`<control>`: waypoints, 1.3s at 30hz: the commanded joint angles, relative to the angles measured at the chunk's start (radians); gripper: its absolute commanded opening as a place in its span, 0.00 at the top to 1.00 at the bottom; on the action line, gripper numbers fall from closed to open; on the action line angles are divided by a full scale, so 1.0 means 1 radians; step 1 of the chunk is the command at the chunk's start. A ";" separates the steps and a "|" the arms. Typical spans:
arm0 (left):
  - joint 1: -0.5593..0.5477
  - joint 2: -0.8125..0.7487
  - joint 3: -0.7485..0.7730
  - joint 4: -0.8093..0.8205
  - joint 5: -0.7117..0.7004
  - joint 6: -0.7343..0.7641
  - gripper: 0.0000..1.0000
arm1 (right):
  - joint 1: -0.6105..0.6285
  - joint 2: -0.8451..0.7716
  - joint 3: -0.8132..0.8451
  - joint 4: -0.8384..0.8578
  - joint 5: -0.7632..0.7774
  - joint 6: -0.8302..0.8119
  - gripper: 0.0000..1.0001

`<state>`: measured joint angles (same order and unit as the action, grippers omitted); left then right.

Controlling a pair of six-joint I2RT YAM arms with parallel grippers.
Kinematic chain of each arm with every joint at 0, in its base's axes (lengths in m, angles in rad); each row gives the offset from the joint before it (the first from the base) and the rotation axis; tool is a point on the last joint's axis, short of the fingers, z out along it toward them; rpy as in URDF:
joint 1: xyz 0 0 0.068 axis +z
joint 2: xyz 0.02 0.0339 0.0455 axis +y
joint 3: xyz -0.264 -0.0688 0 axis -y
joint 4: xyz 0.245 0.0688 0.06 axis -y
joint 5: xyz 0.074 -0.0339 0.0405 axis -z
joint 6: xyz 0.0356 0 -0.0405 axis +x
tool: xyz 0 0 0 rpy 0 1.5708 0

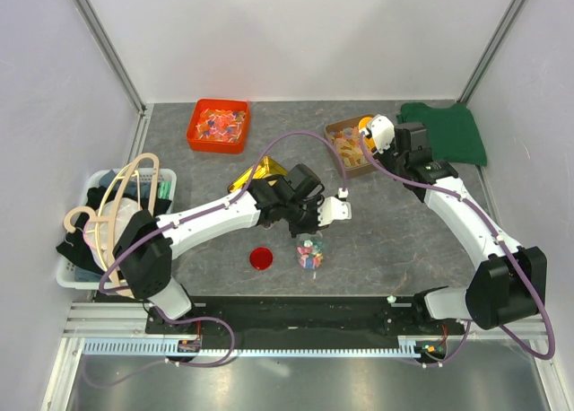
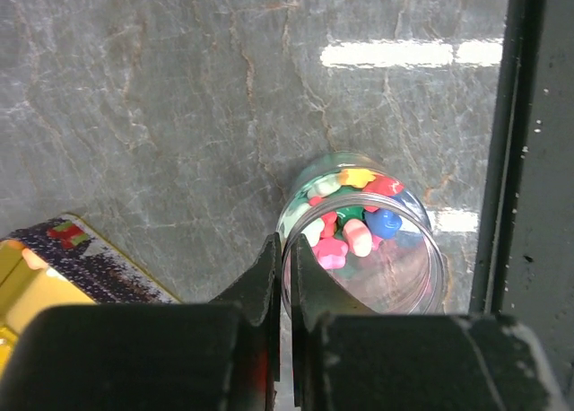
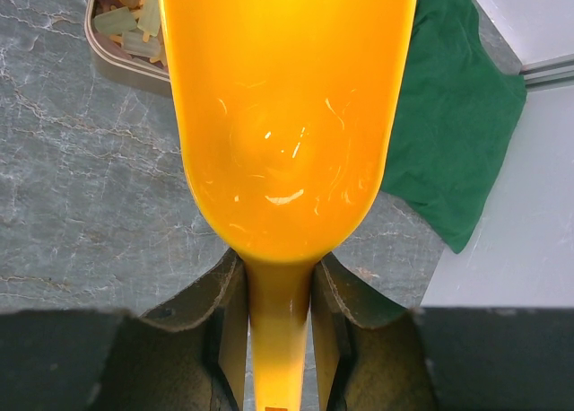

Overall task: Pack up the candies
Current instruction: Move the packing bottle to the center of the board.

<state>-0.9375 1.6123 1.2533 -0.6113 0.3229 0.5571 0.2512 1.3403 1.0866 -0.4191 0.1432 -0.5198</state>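
The candies [image 2: 354, 222], small chunky sweets in mixed colours, lie in a clear open jar [image 1: 310, 252] standing on the table in front of the arms. My left gripper [image 2: 285, 249] is shut on the jar's [image 2: 421, 249] rim, with one finger inside the glass wall and one outside; from above the left gripper [image 1: 308, 238] sits right over the jar. My right gripper [image 3: 280, 276] is shut on the handle of a yellow-orange scoop [image 3: 287, 115]. The scoop's bowl looks empty. In the top view that right gripper [image 1: 377, 135] holds the scoop [image 1: 365, 124] over the brown tray [image 1: 345, 146].
A red lid [image 1: 261, 258] lies left of the jar. A gold pouch [image 1: 260, 173] sits behind the left arm. An orange-red tray [image 1: 218, 126] of wrapped sweets stands back left, a green cloth [image 1: 444, 131] back right, and a white basket [image 1: 117, 215] with hangers at the left edge.
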 commanded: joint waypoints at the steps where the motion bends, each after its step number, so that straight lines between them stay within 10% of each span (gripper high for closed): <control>1: -0.004 0.029 0.023 0.080 -0.100 -0.006 0.98 | -0.004 -0.027 -0.001 0.026 -0.013 0.010 1.00; 24: 0.138 0.184 0.150 0.168 -0.194 0.018 0.98 | -0.006 -0.010 -0.004 0.029 -0.005 0.007 1.00; 33: 0.144 0.175 0.159 0.170 -0.170 -0.002 0.43 | -0.004 -0.009 -0.007 0.029 -0.004 0.009 1.00; 39: 0.193 0.123 0.212 0.170 -0.128 -0.063 0.32 | -0.006 -0.015 -0.007 0.029 -0.017 0.009 1.00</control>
<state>-0.7811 1.7836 1.3952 -0.4442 0.1596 0.5507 0.2512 1.3403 1.0866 -0.4187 0.1368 -0.5198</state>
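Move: My left hand already pinches the far rim of the packing bottle, whose middle is about 4 cm back and 4 cm below. The open spot at the board's center is some 9 cm ahead. The candy box lies about 17 cm ahead and 15 cm to the left, the red lid 2 cm back and 14 cm left. From my right hand, holding the scoop, that spot is roughly 15 cm back, 21 cm left and 14 cm below. Keeping my pinch on the bottle's far wall, I drag it about 12 cm forward with my left hand at nearly level height, towards the candy box's right corner, bowing slightly right on the way. The wrist turns some 15 degrees counter-clockwise and the fingertips swing forward. Then I stop and open wide to let go of the rim, one finger still inside the mouth. ##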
